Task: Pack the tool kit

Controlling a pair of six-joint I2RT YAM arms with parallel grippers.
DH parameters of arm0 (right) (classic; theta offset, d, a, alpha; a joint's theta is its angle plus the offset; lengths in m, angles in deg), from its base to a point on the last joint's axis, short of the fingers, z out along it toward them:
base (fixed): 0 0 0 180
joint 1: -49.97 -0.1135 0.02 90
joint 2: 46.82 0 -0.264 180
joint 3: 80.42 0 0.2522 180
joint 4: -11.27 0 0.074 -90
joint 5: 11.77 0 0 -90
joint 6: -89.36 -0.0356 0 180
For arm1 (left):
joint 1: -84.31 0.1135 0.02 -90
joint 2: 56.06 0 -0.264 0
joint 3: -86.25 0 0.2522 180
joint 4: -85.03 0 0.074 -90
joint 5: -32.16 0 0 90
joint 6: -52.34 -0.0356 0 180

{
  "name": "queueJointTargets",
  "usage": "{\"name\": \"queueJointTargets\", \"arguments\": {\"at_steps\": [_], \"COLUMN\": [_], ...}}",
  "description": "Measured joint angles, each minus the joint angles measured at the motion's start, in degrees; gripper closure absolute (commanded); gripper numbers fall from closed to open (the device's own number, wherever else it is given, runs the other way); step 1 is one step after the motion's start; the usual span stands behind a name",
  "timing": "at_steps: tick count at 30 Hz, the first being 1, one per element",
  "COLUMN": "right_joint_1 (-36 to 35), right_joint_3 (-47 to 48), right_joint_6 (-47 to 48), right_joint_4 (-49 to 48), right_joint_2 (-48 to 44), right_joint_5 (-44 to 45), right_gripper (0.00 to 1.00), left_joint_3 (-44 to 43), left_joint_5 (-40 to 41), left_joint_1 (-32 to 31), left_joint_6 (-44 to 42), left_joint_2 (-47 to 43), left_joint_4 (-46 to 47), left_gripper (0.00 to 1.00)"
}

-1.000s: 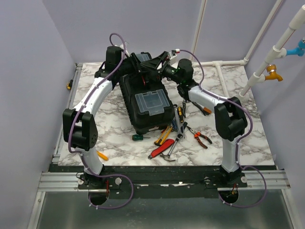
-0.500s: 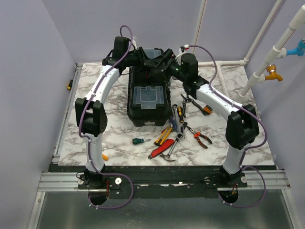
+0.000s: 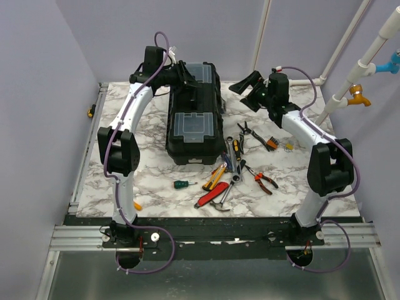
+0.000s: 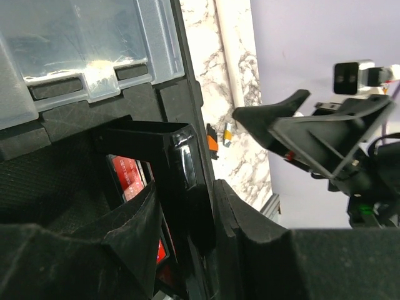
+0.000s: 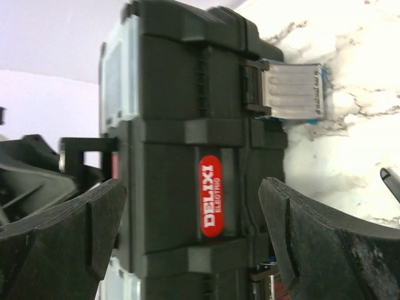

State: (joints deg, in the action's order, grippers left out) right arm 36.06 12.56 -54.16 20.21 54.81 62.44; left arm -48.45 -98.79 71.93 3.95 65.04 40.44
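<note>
The black toolbox lies lid-up on the marble table, its long side running front to back. My left gripper is at its far end, fingers shut either side of the black handle bar, with red showing beneath. A grey translucent lid compartment fills the upper left of the left wrist view. My right gripper hangs open to the right of the box, apart from it. Between its spread fingers I face the box's side, with a red label and a grey latch. Loose hand tools lie right of the box.
A green-handled screwdriver, a red-handled tool and orange pliers lie near the front. Small orange bits lie further right. White pipes rise at the back right. Purple walls close the left and back.
The toolbox swung from a diagonal to straight front-to-back, with the left gripper on its handle. The right gripper drew away from the handle to the right and stayed open.
</note>
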Motion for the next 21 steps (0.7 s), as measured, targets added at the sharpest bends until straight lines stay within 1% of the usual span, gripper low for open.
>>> {"name": "queueJointTargets", "arguments": {"at_steps": [4,11,12,13,15,16,18,20,21], "right_joint_1": [-0.13,-0.35,-0.35,-0.35,-0.35,-0.35,-0.35,-0.35,-0.35], "right_joint_3": [-0.61,-1.88,-2.25,-2.56,-2.78,-2.78,-2.78,-2.78,-2.78], "right_joint_6": [1.38,2.69,2.86,3.04,3.48,3.74,4.37,4.96,5.35], "right_joint_4": [1.33,1.36,1.38,1.38,1.38,1.38,1.38,1.36,1.36], "right_joint_2": [1.79,3.72,3.85,3.96,4.39,4.61,5.01,5.38,5.57], "right_joint_5": [-0.52,-1.05,-1.07,-1.09,-1.22,-1.29,-1.46,-1.73,-1.84], "right_gripper": [0.06,0.09,0.11,0.14,0.24,0.33,0.46,0.59,0.64], "left_joint_3": [0.02,0.35,0.44,0.50,1.53,2.40,4.79,7.13,7.74], "left_joint_5": [-2.25,-6.60,-7.19,-7.80,-9.14,-10.05,-12.00,-13.53,-14.08], "left_joint_1": [0.98,2.67,2.95,3.15,3.63,3.87,4.35,4.83,4.94], "left_joint_6": [0.48,4.13,4.79,5.46,7.32,8.59,11.41,13.88,14.71], "left_joint_2": [0.00,0.00,0.00,0.00,-0.07,-0.13,-0.31,-0.66,-0.68], "left_joint_4": [-0.46,1.18,1.57,2.05,4.15,5.77,9.79,13.62,14.78], "left_gripper": [1.00,1.00,1.00,1.00,1.00,1.00,1.00,1.00,1.00]}}
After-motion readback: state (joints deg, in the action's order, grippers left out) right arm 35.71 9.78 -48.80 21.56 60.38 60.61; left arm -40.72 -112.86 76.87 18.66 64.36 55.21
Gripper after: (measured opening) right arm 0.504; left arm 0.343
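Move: Left fingers still hold the toolbox handle; the lid's middle lies about 3 cm back, 2 cm right and 6 cm below, the far clear compartment 5 cm ahead, 4 cm right, 7 cm below. From the open right hand, the lid's right edge is some 3 cm ahead, 5 cm left and 10 cm below; the open far latch is 5 cm ahead, 3 cm left, 12 cm below, and the red badge 5 cm left, 1 cm back, 7 cm below. Straight down beside the toolbox's latch side, the right hand sinks about 8 cm towards the lid's lower edge, its fingers closing from wide open to half only late on. Meanwhile the left hand, keeping its grip on the handle, draws it some 2 cm left and nearly as much up, rolling about 15 degrees so its right side rises, to swing the lid up from the latch side. ##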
